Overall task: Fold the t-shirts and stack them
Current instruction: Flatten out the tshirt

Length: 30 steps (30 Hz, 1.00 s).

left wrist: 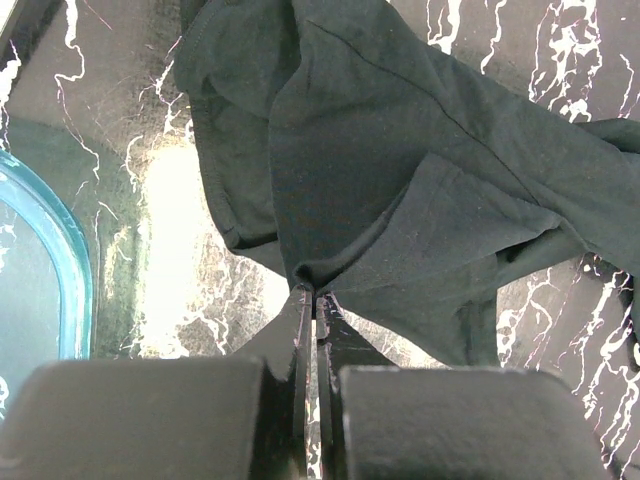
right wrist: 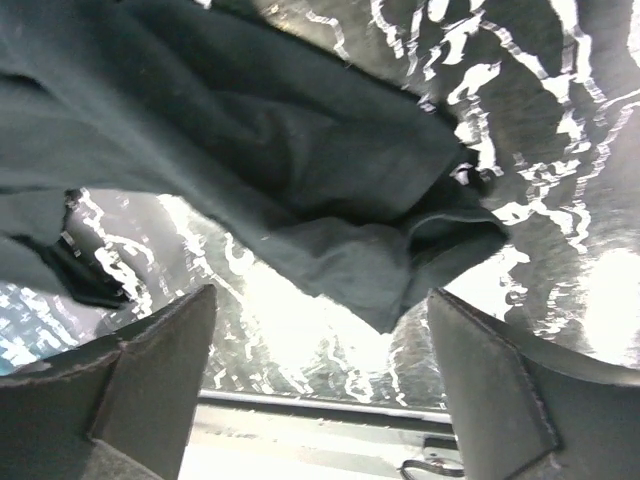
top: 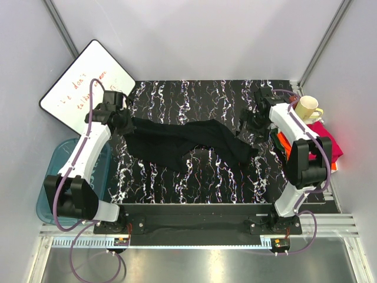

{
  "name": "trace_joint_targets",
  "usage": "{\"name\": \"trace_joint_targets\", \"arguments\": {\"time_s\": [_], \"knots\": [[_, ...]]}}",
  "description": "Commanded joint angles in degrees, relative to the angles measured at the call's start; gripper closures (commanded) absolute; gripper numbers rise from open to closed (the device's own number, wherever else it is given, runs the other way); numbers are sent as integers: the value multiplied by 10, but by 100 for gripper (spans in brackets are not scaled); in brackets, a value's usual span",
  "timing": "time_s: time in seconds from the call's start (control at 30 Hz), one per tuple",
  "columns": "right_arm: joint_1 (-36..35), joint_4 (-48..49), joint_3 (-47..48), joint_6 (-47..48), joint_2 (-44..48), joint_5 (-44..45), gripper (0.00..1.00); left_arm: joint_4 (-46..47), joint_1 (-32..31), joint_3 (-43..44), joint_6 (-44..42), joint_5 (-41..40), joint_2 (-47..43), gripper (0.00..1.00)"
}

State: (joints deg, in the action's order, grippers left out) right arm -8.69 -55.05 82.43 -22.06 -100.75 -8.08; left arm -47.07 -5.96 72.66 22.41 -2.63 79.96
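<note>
The black t-shirt [top: 188, 140] lies crumpled in a long band across the marbled table. My left gripper [top: 126, 122] is at its left end and is shut on a pinch of the shirt's edge, as the left wrist view [left wrist: 312, 292] shows, with the shirt [left wrist: 400, 150] spreading away from the jaws. My right gripper [top: 257, 117] is open and empty, just behind the shirt's right end; in the right wrist view [right wrist: 320, 370] a corner of the shirt [right wrist: 350, 270] lies beyond the wide-apart fingers. The magenta-pink t-shirt [top: 327, 140] with an orange piece [top: 284, 142] sits at the right edge.
A cream mug [top: 307, 108] stands beyond the pink pile behind the right arm. A whiteboard [top: 82, 82] leans at the back left. A teal bin [top: 52, 177] sits off the table's left edge, also in the left wrist view [left wrist: 40, 280].
</note>
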Motion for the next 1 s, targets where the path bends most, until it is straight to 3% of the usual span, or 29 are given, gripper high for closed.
{"name": "trace_joint_targets", "arguments": {"time_s": [0.0, 0.2, 0.37, 0.4, 0.47, 0.5, 0.63, 0.7, 0.97], "knots": [[-3, -2, -16, 7, 23, -66, 9, 13, -1, 27, -10, -16, -4, 100], [-30, 3, -61, 19, 3, -57, 9, 13, -1, 27, -12, -8, 9, 100], [-54, 15, -69, 21, -29, -27, 15, 15, -1, 29, -16, -7, 12, 100], [-55, 17, -68, 22, -35, -20, 21, 15, -1, 30, -16, -6, 14, 100], [-60, 27, -66, 24, -47, -13, 46, 14, -1, 31, -18, -7, 14, 100], [-61, 32, -66, 26, -51, -12, 63, 14, -1, 32, -18, -6, 14, 100], [-63, 39, -47, 39, -51, 12, 96, 15, -1, 35, -23, -10, 13, 100], [-63, 38, -28, 40, -31, 28, 100, 13, -1, 37, -25, -14, 14, 100], [-58, 36, 63, 39, 39, 123, 100, 13, -1, 42, -28, -18, 20, 100]]}}
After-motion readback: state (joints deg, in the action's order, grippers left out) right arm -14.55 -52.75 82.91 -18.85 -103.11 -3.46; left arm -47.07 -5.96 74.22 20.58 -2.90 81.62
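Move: The right hand, open and holding nothing, has the near edge of the black t-shirt's right-hand end about 4 cm back, 3 cm to its left and 6 cm below. The mug stands some 20 cm to its right and 7 cm ahead, and the pile of coloured shirts about 19 cm right and 7 cm back, both a few centimetres lower. From the left hand, which already pinches the shirt's other end, that edge lies roughly 42 cm right, 4 cm back and 13 cm lower. The right hand sinks about 6 cm onto the right-hand end of the black t-shirt, drawing back some 4 cm and left 3 cm as its fingers tip back about 10 degrees, and shuts from nearly wide open to pinch a fold at the near edge. With the fold held it swings up about 5 cm and forward nearly as far, undoing the backward tip, while the left hand stays almost in place and keeps its shut grip on the other end. ##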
